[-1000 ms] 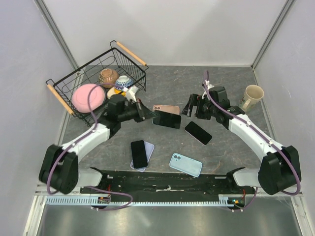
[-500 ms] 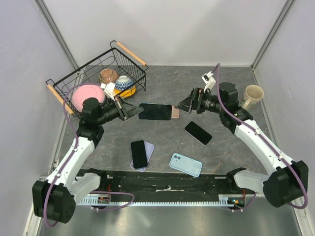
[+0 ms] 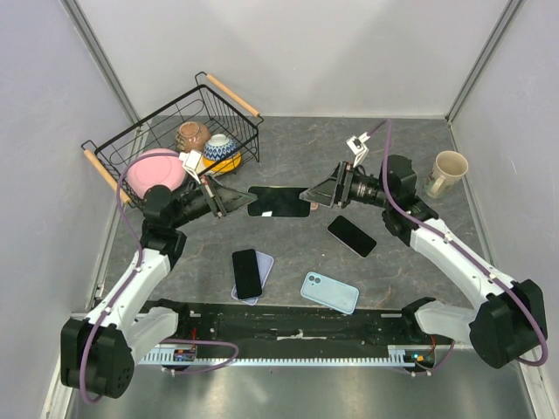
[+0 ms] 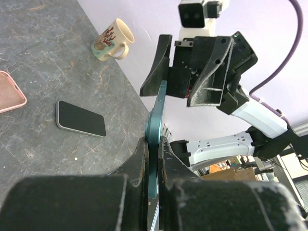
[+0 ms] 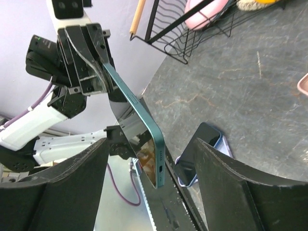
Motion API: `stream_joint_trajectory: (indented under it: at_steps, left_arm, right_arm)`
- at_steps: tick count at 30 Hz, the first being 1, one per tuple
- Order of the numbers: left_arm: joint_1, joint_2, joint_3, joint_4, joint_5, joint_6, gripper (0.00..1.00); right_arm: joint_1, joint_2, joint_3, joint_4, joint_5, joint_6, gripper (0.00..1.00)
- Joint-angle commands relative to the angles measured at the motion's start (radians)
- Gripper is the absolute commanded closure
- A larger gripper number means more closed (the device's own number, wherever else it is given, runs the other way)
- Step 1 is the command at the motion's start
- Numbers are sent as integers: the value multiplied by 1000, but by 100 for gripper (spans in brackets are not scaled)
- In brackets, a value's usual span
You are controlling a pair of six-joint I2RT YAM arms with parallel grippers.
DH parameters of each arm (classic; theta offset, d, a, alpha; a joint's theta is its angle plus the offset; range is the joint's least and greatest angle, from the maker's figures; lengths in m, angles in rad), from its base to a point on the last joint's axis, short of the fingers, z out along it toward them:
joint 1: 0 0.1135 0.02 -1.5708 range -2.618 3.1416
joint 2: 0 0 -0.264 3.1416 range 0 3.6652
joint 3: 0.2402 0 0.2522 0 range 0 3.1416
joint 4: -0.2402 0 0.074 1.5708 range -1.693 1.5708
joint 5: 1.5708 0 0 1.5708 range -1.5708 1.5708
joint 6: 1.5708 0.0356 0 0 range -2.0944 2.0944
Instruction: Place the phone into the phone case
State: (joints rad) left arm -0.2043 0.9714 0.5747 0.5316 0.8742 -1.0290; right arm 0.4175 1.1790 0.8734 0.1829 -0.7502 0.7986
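Note:
A phone (image 3: 278,201) with a black screen and a teal edge hangs level above the table, between my two arms. My left gripper (image 3: 231,199) is shut on its left end; in the left wrist view the jaws (image 4: 154,144) clamp its flat faces. My right gripper (image 3: 316,194) is open, one finger on each side of the phone's free end (image 5: 156,168) and not touching it. The same gripper (image 4: 187,72) faces me in the left wrist view. A pink phone case (image 4: 9,91) lies flat on the table below, largely hidden under the phone in the top view.
A wire basket (image 3: 113,170) holding bowls and a pink plate stands at the back left. A mug (image 3: 447,173) is at the right. On the table lie a black phone (image 3: 352,236), a phone on a lilac case (image 3: 249,272) and a light blue case (image 3: 329,292).
My left arm drew back to the left and lifted the phone higher above the table. My right gripper rose higher, moved in around the phone's free end, and its jaws narrowed a little.

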Motion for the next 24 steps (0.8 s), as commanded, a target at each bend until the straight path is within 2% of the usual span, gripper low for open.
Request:
stream_joint_trajectory:
  at_steps: [1,2,4,8,11,14,16,22,23,24]
  left_arm:
    - [5,-39,8,102,14,-57,98]
    - [5,-36,7,103,14,-57,98]
    - [5,-33,10,103,16,-57,98]
    - [5,-28,11,103,19,-52,98]
    - [5,-17,19,103,29,-52,98]
    - [5,-13,19,105,34,-51,98]
    - [5,-14,17,107,31,-52,98]
    - [5,-10,13,113,32,-57,98]
    - [5,-10,13,116,34,-60,98]
    - [5,-7,11,117,34,-62,98]
  right_arm:
    - [32,-30,-43,79,-21,39,25]
    - [36,-35,-53,89,-20,47,29]
    - [41,-56,-76,98,-17,54,32]
    - [41,-78,-93,102,-9,57,43]
    - [41,-81,-91,112,-9,59,44]
    - [41,-70,-85,139,-17,74,51]
    - [44,-59,-89,182,-40,102,53]
    - [56,-48,-94,230,-70,116,73]
    - [58,-48,-94,242,-75,128,83]
    - [60,-44,-94,257,-84,134,87]
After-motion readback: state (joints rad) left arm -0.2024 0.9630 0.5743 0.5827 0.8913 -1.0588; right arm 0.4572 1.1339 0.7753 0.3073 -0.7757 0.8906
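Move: The left hand already pinches the phone by one end, and the phone's middle is about 7 cm to its right and 1 cm ahead, at its own height. From the open right hand the phone's middle lies some 7 cm to the left and 2 cm back, nearly level with it. The pink phone case is on the table about 18 cm below, 1 cm ahead and 2 cm left of the right hand; another dark phone lies 16 cm right and 11 cm back from that hand, equally low. The right hand draws back about 2.5 cm and slightly left, dipping some 1.5 cm on the way and rising again to its starting height, so that the phone's free end comes midway between its wide-open fingers; they close steadily around that end until only about a fifth of their full opening is left. Meanwhile the left hand keeps its pinch on the other end and holds the phone up almost still, rising only about 1 cm, and whether the right pads already press on the phone can't be told. ##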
